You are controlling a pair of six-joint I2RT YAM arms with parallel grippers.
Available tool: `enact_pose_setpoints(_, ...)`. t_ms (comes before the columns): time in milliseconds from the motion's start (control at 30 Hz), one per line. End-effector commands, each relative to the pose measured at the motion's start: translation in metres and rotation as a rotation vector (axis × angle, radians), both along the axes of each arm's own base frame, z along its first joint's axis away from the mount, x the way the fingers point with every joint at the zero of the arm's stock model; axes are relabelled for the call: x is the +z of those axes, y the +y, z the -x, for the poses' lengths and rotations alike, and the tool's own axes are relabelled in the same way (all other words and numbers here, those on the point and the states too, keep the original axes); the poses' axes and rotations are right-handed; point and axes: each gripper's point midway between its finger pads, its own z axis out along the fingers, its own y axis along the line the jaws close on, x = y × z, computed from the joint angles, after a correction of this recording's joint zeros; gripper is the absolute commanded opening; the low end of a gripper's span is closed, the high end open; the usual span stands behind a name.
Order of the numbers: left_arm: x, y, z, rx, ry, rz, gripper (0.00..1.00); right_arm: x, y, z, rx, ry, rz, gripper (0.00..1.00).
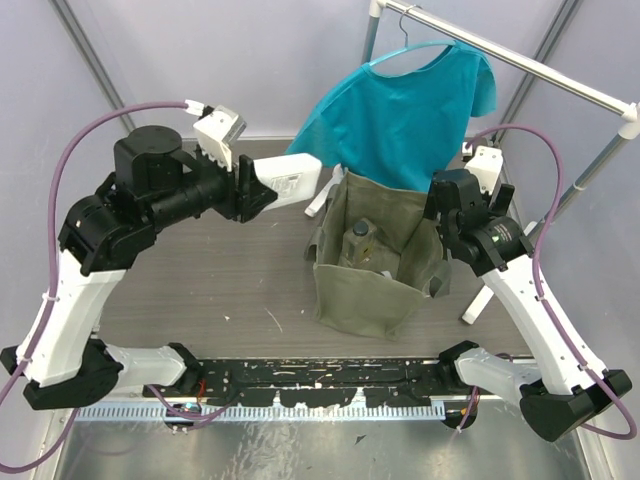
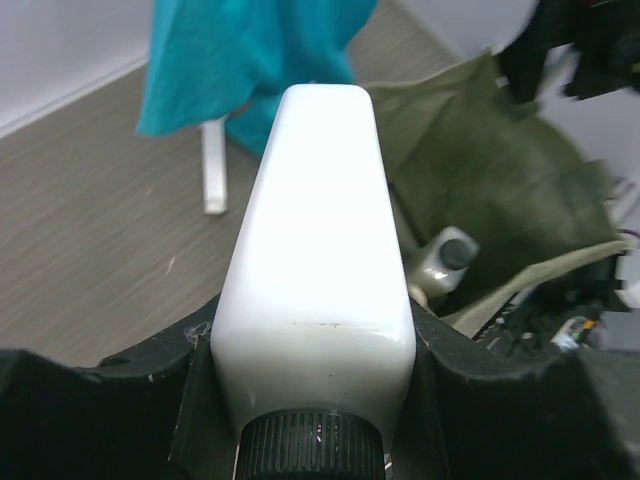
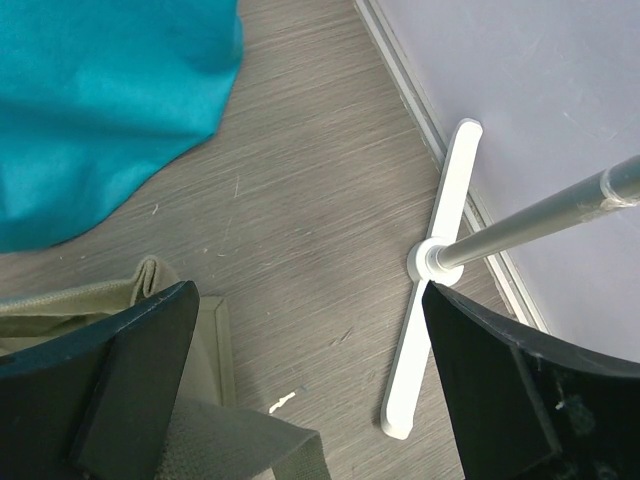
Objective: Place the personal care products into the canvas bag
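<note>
A white rectangular bottle [image 1: 287, 180] with a dark ribbed cap [image 2: 312, 445] is held level above the table, left of the canvas bag [image 1: 372, 280]. My left gripper [image 1: 252, 192] is shut on the bottle [image 2: 315, 250] near its cap end. The olive bag [image 2: 500, 170] stands open, and a bottle with a dark cap [image 1: 358, 233] lies inside it [image 2: 447, 258]. At the bag's right rim my right gripper [image 1: 447, 212] is open with the rim's cloth between its fingers [image 3: 310, 390]. The bag's strap [image 3: 235, 445] lies below its left finger [image 3: 135, 375].
A teal shirt [image 1: 405, 100] hangs on a hanger from a metal rack [image 1: 520, 60] behind the bag. The rack's white foot [image 3: 430, 280] and pole [image 3: 540, 215] stand close to the right of my right gripper. The back wall is near.
</note>
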Motion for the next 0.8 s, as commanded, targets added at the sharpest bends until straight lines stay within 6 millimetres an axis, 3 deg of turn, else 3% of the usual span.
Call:
enact_pose_setpoints(0, 0.096, -0.041, 0.021, -0.246, -0.241, 0.294, 0.0, 0.014, -0.004, 0.003, -0.016, -0.024, -0.011, 1.0)
enact_pose_setpoints(100, 0.102, -0.058, 0.025, -0.317, -0.232, 0.347, 0.0, 0.033, -0.006, 0.007, -0.018, -0.061, -0.026, 1.0)
enact_pose_setpoints(300, 0.063, -0.117, 0.009, -0.428, -0.129, 0.309, 0.0, 0.078, -0.001, 0.014, 0.035, -0.171, -0.103, 1.0)
enact_pose_setpoints(400, 0.043, -0.141, 0.007, -0.47, -0.079, 0.28, 0.0, 0.086, 0.01, 0.014, 0.1, -0.179, -0.138, 1.0)
enact_pose_setpoints(500, 0.019, -0.162, 0.003, -0.496, -0.029, 0.245, 0.0, 0.074, 0.018, 0.015, 0.147, -0.126, -0.142, 1.0)
enact_pose_setpoints(767, -0.021, -0.189, 0.0, -0.54, 0.061, 0.177, 0.0, -0.006, 0.04, 0.019, 0.208, 0.129, -0.164, 1.0)
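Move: The left gripper holds the last white bottle high up. The canvas bag it is going to stands roughly 23 cm to its right, about 3 cm farther out and some 31 cm below; the clear bottle already in the bag is some 20 cm right, 3 cm ahead. The teal shirt hangs about 26 cm ahead and 26 cm right. From the right gripper the bag lies about 17 cm left, 4 cm back and 18 cm down. Swing the left gripper about 18 cm to the right, bringing the still-gripped bottle over the canvas bag's mouth: rise some 3 cm first, then sink to about 8 cm below the start, turning the hand some 25 degrees clockwise and tipping its fingers slightly downward. Lift the open right gripper about 7 cm beside the bag's right rim, then lower it roughly halfway while easing left towards the bag. ##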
